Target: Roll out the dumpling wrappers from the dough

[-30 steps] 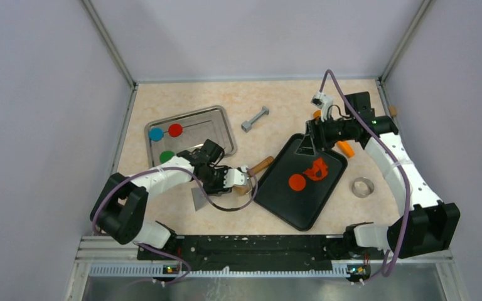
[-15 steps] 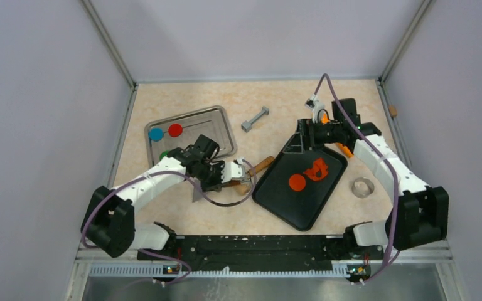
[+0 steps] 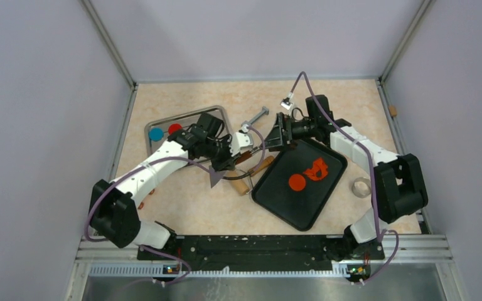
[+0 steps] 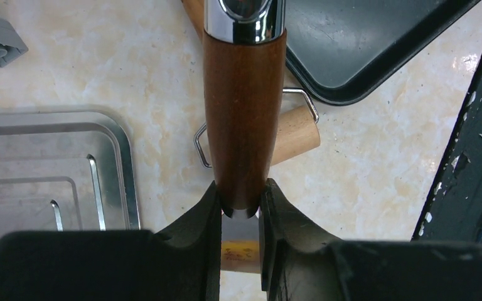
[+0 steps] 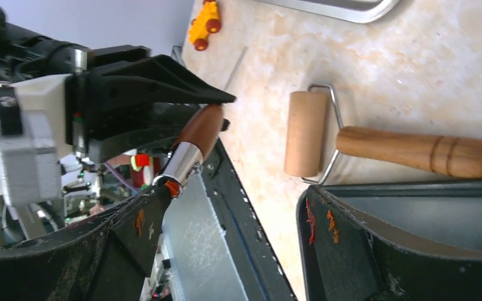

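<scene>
My left gripper [image 3: 229, 158] [image 4: 241, 207] is shut on the narrow end of a wood-handled scraper [image 4: 245, 113], held off the table. Its grey blade [image 3: 216, 179] sticks out under the wrist. The scraper's chrome cap [image 5: 185, 163] rests against one fingertip of my open right gripper [image 3: 275, 135] [image 5: 235, 191], with nothing between the jaws. The ragged orange-red dough [image 3: 318, 169] and a red wrapper [image 3: 297, 182] lie on the black tray [image 3: 289, 210]. Blue [image 3: 156, 133] and red [image 3: 174, 128] wrappers lie on the silver tray [image 3: 191, 115].
A wooden rolling pin [image 3: 251, 175] [image 5: 305, 133] lies beside the black tray's left edge, under the scraper. A grey dumbbell-shaped piece [image 3: 255, 118] sits behind the grippers. A metal ring [image 3: 362, 187] lies right of the black tray. A yellow toy [image 5: 204, 24] lies farther off.
The left gripper closed on the scraper, lifted it and carried it up and right. The right arm swung left from the tray's far corner to meet it and opened wider.
</scene>
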Action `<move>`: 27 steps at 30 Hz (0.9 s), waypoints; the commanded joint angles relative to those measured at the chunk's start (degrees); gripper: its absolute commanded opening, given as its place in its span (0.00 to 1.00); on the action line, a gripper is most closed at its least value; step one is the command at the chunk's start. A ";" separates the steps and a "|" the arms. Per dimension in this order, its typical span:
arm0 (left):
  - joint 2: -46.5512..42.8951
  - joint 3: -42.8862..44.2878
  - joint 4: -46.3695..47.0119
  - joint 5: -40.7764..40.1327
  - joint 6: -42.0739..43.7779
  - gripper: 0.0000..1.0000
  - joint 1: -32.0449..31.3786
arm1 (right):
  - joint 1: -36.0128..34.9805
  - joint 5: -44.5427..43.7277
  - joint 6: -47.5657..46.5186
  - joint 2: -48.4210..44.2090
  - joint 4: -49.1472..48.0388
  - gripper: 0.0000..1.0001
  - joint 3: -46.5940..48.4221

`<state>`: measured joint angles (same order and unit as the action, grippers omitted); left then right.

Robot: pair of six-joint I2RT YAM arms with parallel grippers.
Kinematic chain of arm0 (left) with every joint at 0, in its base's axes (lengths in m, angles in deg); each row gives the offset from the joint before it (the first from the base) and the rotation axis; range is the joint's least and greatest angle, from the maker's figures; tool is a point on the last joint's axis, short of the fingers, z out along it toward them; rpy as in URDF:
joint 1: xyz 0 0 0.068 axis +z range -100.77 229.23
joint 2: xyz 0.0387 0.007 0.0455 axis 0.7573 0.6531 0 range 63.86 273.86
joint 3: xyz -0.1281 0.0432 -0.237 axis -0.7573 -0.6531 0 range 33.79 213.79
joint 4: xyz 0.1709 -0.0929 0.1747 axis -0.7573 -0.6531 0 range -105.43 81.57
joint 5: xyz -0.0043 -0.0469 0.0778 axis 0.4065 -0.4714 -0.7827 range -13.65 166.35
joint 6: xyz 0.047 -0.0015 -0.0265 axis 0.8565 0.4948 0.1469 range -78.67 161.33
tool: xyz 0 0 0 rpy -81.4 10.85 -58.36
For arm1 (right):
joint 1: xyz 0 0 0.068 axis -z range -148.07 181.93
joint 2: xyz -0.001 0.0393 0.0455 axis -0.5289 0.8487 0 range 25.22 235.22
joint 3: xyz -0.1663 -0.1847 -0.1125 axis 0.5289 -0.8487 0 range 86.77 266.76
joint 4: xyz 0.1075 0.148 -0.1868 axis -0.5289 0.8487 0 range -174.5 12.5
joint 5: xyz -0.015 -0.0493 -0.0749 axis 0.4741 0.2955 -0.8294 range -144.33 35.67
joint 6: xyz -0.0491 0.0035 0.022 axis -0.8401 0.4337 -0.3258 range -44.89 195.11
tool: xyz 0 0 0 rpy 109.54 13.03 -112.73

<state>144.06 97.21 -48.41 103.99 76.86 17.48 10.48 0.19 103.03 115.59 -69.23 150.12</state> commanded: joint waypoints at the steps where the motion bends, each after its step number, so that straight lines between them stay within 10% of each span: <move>1: 1.91 5.05 1.32 2.80 -1.60 0.00 -0.38 | -1.39 5.98 5.34 1.38 -9.37 0.84 3.38; 27: 7.05 11.68 0.45 3.04 -0.94 0.00 -3.46 | -3.10 -1.08 -0.07 5.30 -3.12 0.58 5.07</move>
<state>151.91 106.32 -49.86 103.95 75.89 15.23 8.64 1.40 103.78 119.29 -71.35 151.84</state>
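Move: The left hand holds the spatula by the blade end of its handle; the right hand's open fingers are some 12 cm to its right, 9 cm ahead and 4 cm higher. From the right hand the handle's metal cap is about 4 cm back, 4 cm left and 2 cm below. The roller head lies roughly 3 cm right, 7 cm back and 11 cm below the left hand. From the right hand the grey tool is about 5 cm ahead and 4 cm left, 16 cm down; the dark tray's middle is 17 cm back and 13 cm right, equally low. The left hand keeps its grip on the spatula and carries it some 3 cm right and 2 cm forward, rising slightly late on, pushing the capped handle end in between the right hand's fingers. The right hand edges left to meet it, first lifting about 2 cm and then sinking a little more than that, while its fingers partly close around the handle end without yet clamping it. ##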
